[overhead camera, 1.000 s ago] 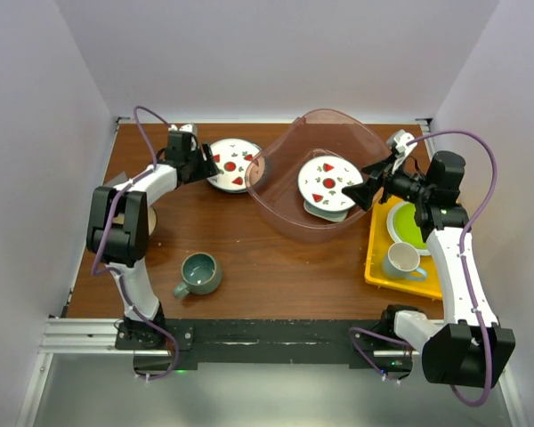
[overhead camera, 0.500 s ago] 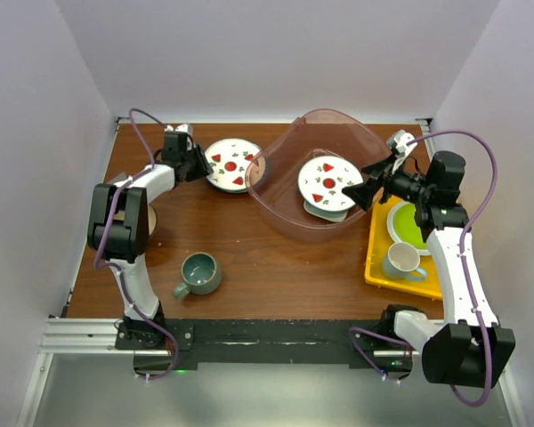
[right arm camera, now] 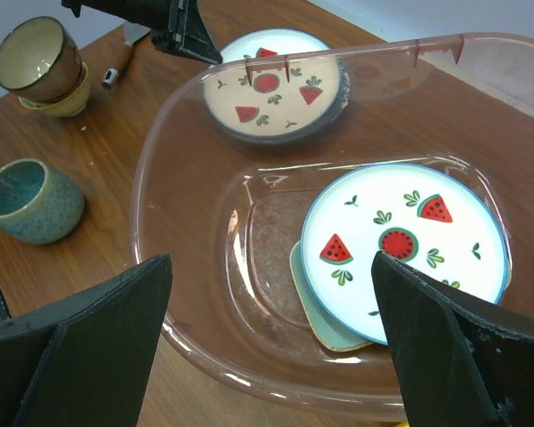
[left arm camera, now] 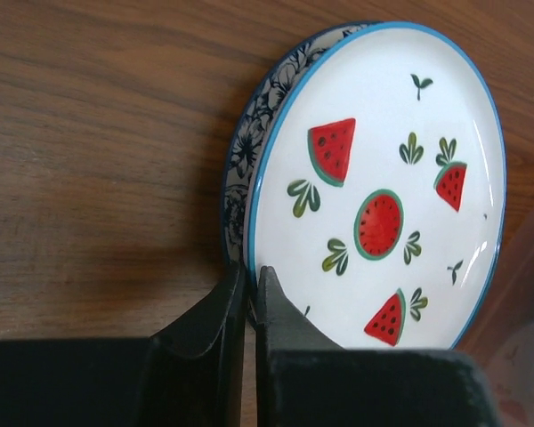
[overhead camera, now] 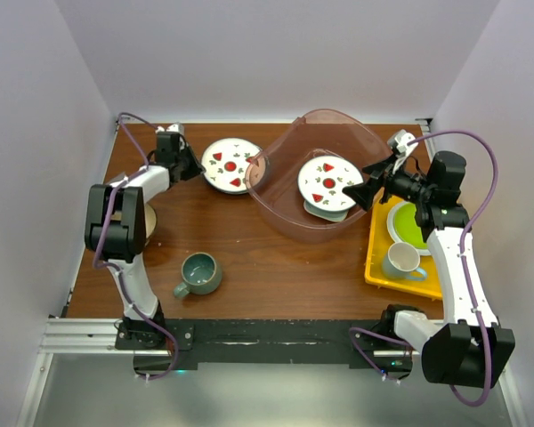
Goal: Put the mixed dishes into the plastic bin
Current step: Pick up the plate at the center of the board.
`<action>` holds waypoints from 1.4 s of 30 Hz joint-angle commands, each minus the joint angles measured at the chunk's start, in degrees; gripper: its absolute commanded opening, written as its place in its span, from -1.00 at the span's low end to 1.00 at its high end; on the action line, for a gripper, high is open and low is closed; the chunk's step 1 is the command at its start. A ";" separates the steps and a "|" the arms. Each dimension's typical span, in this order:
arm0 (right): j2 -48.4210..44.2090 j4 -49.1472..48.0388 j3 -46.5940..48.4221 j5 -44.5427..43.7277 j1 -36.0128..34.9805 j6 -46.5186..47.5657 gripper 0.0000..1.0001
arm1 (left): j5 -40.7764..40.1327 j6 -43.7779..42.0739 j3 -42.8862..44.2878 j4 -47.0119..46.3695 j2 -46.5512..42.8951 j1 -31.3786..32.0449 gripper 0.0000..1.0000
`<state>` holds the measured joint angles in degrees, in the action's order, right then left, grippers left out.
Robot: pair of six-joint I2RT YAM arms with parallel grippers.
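Observation:
A white plate with watermelon motifs [left arm camera: 383, 160] [overhead camera: 232, 165] lies on a blue-patterned plate [left arm camera: 247, 147] at the back left of the table. My left gripper [left arm camera: 251, 277] [overhead camera: 193, 166] is shut on the near rim of the watermelon plate. The plastic bin [overhead camera: 283, 212] [right arm camera: 191, 267] stands right of it and holds a second watermelon plate [right arm camera: 405, 236] [overhead camera: 327, 182] on a mint dish [right arm camera: 319, 311]. My right gripper [right arm camera: 269, 267] [overhead camera: 362, 191] hovers open over the bin's right side, holding nothing. A grey-teal mug [overhead camera: 198, 273] [right arm camera: 27, 200] stands in front. Stacked bowls [right arm camera: 40, 67] sit left.
A yellow tray [overhead camera: 376, 267] at the right edge carries a lime-green plate [overhead camera: 408, 224] and a white mug [overhead camera: 402, 260]. White walls enclose the table on three sides. The left arm's elbow hangs over the stacked bowls in the top view.
The left gripper's jaws have closed onto the plate's rim, and its wrist has shifted slightly left. The right arm and the bin's contents have not moved.

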<state>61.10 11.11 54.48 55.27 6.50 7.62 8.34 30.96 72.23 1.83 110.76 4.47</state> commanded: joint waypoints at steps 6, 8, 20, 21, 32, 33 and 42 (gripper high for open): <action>-1.16 -1.53 1.07 1.69 0.35 0.03 0.96 | 7.04 3.84 -1.82 -5.60 -9.15 -3.68 -1.00; -1.25 -1.53 1.07 1.69 0.44 0.03 0.96 | 8.61 4.63 -2.00 -6.30 -10.56 -4.46 -1.00; -1.07 -1.97 0.80 1.60 0.62 -0.15 0.97 | 13.98 10.70 -2.88 -9.47 -16.01 -8.07 -1.00; -1.16 -1.89 0.80 1.60 0.62 -0.15 0.96 | 14.25 11.31 -2.97 -9.91 -16.54 -8.25 -1.00; -0.98 -2.32 0.54 1.78 0.70 -0.32 0.96 | 17.85 14.74 -3.93 -12.37 -20.14 -10.62 -1.00; -1.07 -2.33 0.63 1.78 0.70 -0.41 0.97 | 18.03 15.18 -4.11 -12.63 -20.75 -10.62 -1.00; -0.81 -2.85 0.37 1.95 0.79 -0.59 0.97 | 19.17 17.11 -5.16 -13.95 -24.09 -11.94 -1.00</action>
<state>61.10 11.07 54.48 55.51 6.83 7.51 23.55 43.51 66.63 -3.16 91.85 -6.37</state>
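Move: The left hand already has its fingers shut on the near-left rim of the watermelon plate, whose middle is about 9 cm right and 2 cm ahead, with the patterned plate directly under it. The plastic bin's middle lies some 34 cm to this hand's right, 3 cm back and slightly higher; the green mug stands roughly 29 cm straight back. From the idle right hand, the bin's middle is about 13 cm ahead, 7 cm left and 16 cm below. Still pinching the plate's rim, the left hand rises about 15 cm, easing left and tilting fingers up. ##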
